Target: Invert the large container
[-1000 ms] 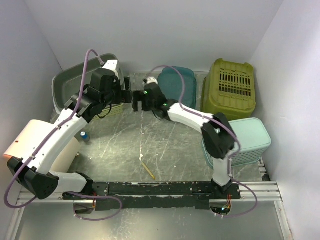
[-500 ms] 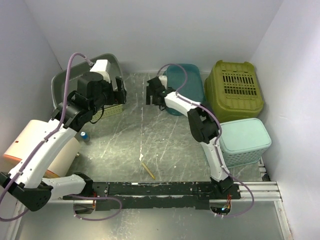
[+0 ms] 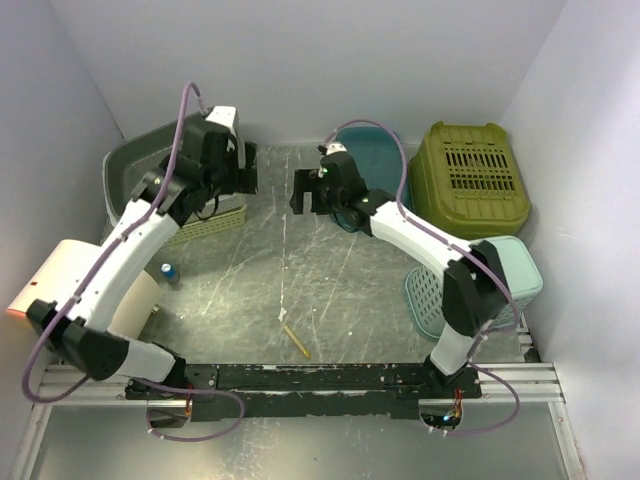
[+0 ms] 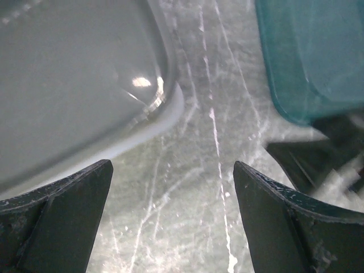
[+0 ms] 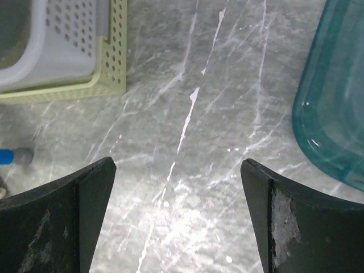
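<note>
The large container (image 3: 128, 165) is a grey tub at the back left by the wall, and its open side appears to face up. Its pale rim and smooth wall (image 4: 74, 85) fill the upper left of the left wrist view. My left gripper (image 3: 241, 170) hovers just right of the tub's right end, open, with only bare table between its fingers (image 4: 172, 165). My right gripper (image 3: 303, 192) hangs a little further right, facing the left one, and is also open and empty (image 5: 177, 164). It shows as a dark shape (image 4: 318, 156) in the left wrist view.
A teal tub (image 3: 372, 170) stands at the back middle, close behind the right gripper. An olive basket (image 3: 465, 180) lies upside down at the back right, with a mint basket (image 3: 490, 285) in front of it. A pale yellow perforated basket (image 3: 215, 215) sits beneath the grey tub. A blue-capped item (image 3: 168, 271) and a wooden stick (image 3: 296, 341) lie on the table.
The two grippers were close together near the back middle and have drawn apart. The left has moved back toward the grey tub, and the right arm's elbow has swung out to the right.
</note>
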{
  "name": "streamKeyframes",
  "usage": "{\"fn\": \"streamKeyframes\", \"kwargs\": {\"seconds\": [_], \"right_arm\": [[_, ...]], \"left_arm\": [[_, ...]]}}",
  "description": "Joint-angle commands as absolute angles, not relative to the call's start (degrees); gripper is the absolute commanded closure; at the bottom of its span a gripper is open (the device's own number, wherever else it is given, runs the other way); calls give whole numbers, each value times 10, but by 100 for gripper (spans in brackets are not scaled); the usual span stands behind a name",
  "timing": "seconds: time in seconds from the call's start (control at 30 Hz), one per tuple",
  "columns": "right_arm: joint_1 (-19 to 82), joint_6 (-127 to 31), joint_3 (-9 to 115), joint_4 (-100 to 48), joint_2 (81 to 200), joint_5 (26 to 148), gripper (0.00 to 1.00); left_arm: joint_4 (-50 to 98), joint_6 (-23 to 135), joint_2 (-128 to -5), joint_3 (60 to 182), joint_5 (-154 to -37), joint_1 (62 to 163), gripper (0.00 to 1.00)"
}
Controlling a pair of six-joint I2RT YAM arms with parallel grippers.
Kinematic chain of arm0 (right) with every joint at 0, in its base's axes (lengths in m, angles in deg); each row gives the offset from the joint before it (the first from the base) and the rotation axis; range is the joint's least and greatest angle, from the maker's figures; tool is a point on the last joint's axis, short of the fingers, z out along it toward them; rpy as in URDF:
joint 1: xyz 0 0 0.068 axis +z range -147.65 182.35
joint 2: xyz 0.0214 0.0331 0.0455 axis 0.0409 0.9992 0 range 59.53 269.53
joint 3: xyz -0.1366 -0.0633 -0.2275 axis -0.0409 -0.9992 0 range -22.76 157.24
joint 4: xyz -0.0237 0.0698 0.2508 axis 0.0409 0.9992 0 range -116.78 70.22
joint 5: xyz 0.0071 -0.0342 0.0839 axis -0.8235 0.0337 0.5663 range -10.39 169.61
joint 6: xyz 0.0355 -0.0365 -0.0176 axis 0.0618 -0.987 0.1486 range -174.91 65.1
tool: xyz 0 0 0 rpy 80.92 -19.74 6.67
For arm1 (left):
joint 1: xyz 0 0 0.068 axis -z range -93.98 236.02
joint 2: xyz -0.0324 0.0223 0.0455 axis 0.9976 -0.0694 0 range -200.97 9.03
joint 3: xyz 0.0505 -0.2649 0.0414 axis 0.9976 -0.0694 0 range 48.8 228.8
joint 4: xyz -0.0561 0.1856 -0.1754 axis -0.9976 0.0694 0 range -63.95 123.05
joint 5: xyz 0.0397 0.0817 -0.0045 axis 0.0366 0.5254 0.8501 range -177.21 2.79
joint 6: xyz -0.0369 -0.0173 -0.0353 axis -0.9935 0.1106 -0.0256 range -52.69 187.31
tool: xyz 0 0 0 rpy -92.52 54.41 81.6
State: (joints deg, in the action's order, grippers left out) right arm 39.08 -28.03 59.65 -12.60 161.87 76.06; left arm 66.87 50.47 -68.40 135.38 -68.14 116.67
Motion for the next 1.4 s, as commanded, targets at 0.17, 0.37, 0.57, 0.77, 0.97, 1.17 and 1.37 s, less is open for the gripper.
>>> {"fn": "streamKeyframes", "kwargs": {"seconds": [0.17, 0.37, 0.57, 0.77, 0.97, 1.17, 1.37], "right_arm": [[381, -293, 407, -94, 1426, 666, 6], [379, -270, 356, -58, 1318, 615, 6], [379, -257, 350, -54, 1278, 617, 6], [380, -260, 352, -51, 1284, 612, 6], [380, -259, 362, -56, 1295, 623, 7], [380, -247, 357, -62, 1291, 622, 7], [379, -217, 350, -67, 1263, 593, 7]], "left_arm": [[726, 553, -827, 1519, -743, 1062, 2], [703, 539, -939, 1583, -722, 1054, 2], [678, 540, -981, 1594, -744, 1054, 11], [677, 547, -964, 1593, -751, 1054, 33], [713, 564, -933, 1632, -744, 1056, 82], [730, 611, -869, 1698, -745, 1063, 93], [720, 609, -810, 1771, -833, 1080, 93]]}}
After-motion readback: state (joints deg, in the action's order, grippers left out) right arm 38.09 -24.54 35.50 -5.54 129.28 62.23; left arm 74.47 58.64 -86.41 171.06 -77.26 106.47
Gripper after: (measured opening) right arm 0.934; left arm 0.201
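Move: The large grey container's middle lies about 5 cm ahead, 19 cm left and 12 cm below the left hand. The white basket sits under it, some 4 cm ahead, 19 cm left and 20 cm down; the teal tub is about 5 cm ahead, 32 cm right and 22 cm down. From the right hand the container is some 6 cm ahead and 33 cm left, about level in height. Left hand reaches 13 cm forward, dipping, pinches the container's right rim and hoists 17 cm; empty right hand retreats rightward. ##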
